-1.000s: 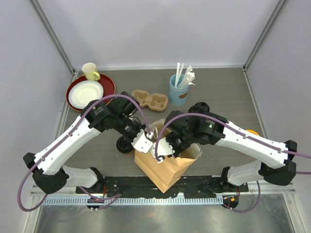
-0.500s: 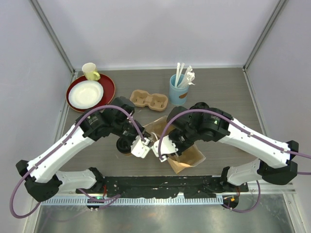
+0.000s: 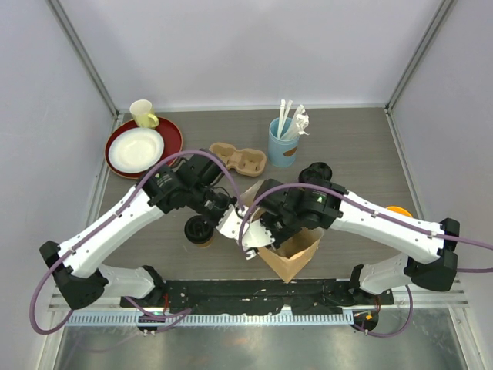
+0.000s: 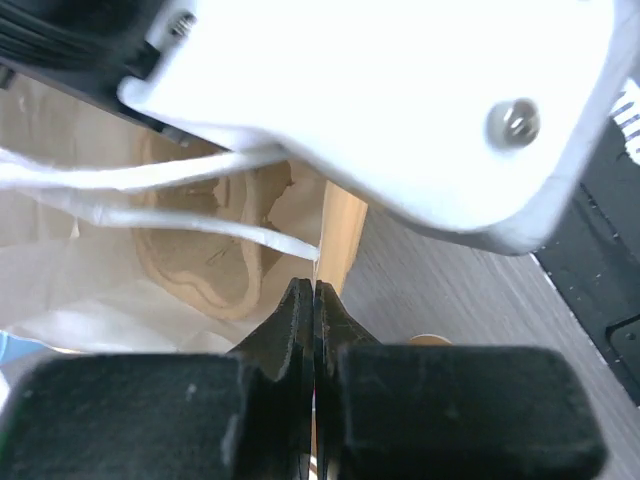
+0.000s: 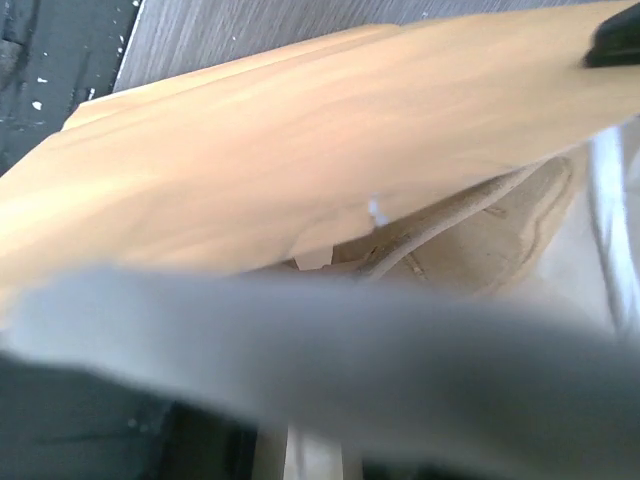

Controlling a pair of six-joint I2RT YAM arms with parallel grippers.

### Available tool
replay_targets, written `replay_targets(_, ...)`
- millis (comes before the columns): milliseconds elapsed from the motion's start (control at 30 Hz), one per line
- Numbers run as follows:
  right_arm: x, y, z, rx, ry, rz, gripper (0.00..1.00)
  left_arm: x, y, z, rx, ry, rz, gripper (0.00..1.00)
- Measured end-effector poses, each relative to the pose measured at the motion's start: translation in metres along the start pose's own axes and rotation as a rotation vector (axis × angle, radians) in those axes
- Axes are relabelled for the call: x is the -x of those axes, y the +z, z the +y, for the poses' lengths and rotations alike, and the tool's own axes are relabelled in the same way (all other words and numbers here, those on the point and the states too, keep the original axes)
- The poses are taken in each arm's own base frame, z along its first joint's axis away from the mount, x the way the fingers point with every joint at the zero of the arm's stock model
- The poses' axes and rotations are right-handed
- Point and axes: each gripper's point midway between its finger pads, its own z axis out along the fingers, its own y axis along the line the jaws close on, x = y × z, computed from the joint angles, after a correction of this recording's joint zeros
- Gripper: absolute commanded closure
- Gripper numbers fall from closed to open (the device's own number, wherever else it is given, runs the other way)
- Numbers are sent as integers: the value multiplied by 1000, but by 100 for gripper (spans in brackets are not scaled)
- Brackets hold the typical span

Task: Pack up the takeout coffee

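One takeout coffee [image 3: 199,230], a tan cup under a black lid, stands on the table just left of both grippers. A brown paper bag [image 3: 296,258] stands with its mouth open near the front edge. My left gripper [image 3: 240,216] is shut on the bag's rim; in the left wrist view the jaws [image 4: 316,285] pinch the bag edge [image 4: 342,230] where a white handle meets it. My right gripper [image 3: 258,240] is at the bag's left rim, holding it. The right wrist view shows the bag wall [image 5: 300,170] close up, with the jaws lost in blur.
A cardboard cup carrier [image 3: 237,158] lies behind the bag. A blue cup of utensils [image 3: 283,142] stands back right of it. A red tray [image 3: 171,135] with a white plate and a yellow cup [image 3: 141,113] sits at back left. An orange object [image 3: 399,210] peeks out beside the right arm.
The bag went from lying tilted, to standing with its mouth open. Both grippers moved only a little.
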Motion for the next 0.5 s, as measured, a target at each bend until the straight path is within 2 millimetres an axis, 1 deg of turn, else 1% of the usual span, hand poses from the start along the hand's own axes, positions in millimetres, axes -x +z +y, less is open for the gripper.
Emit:
replay_targets(67,-4,8,-1,-6,-3,21,99,2,0,-1,-6,-23,-11,100)
replay_targets(167,-7,16,0,-11,-11,25,99,7,-2,-3,-12,-49,-26,100)
replay_targets(200,-7,17,-1,-14,-15,20,99,8,-3,-4,-12,-53,-26,98)
replay_targets(233,-6,18,0,-17,-17,4,99,8,-3,-4,-12,-61,-27,93)
replay_targets(267,-7,18,1,-20,-16,-12,99,8,-3,-4,-13,-68,-28,76)
replay_targets(300,-9,18,1,-24,-12,-20,99,8,-3,-4,-12,-74,-28,69)
replay_targets(367,-11,16,1,-35,-7,-31,99,9,-3,-3,-7,-93,-29,60)
replay_targets(433,-12,15,1,-41,-6,-38,99,9,-3,-2,1,-111,-28,54)
replay_targets(467,-12,16,1,-44,-6,-40,99,9,-3,0,11,-120,-26,45)
replay_targets(500,-12,18,1,-45,-6,-41,99,9,-3,3,23,-126,-25,41)
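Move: My left fingers still pinch the paper bag's left rim; the bag's middle lies about 7 cm right, 3 cm back and 12 cm below them. Left of this hand, about 11 cm, the lidded cup stands 2 cm farther back and the empty cup 7 cm ahead, both some 20 cm down. My right hand is inside the mouth on the cup carrier, whose middle is about 4 cm ahead and 4 cm lower; the bag's middle is 8 cm below and 2 cm right. I sink my right hand about 2 cm, easing it some 1 cm forward, deeper into the bag with its grip on the cup carrier kept. My left hand drifts slightly back and up, then stays nearly in place while its fingers spread from shut to almost half open and let go of the bag's left rim. ##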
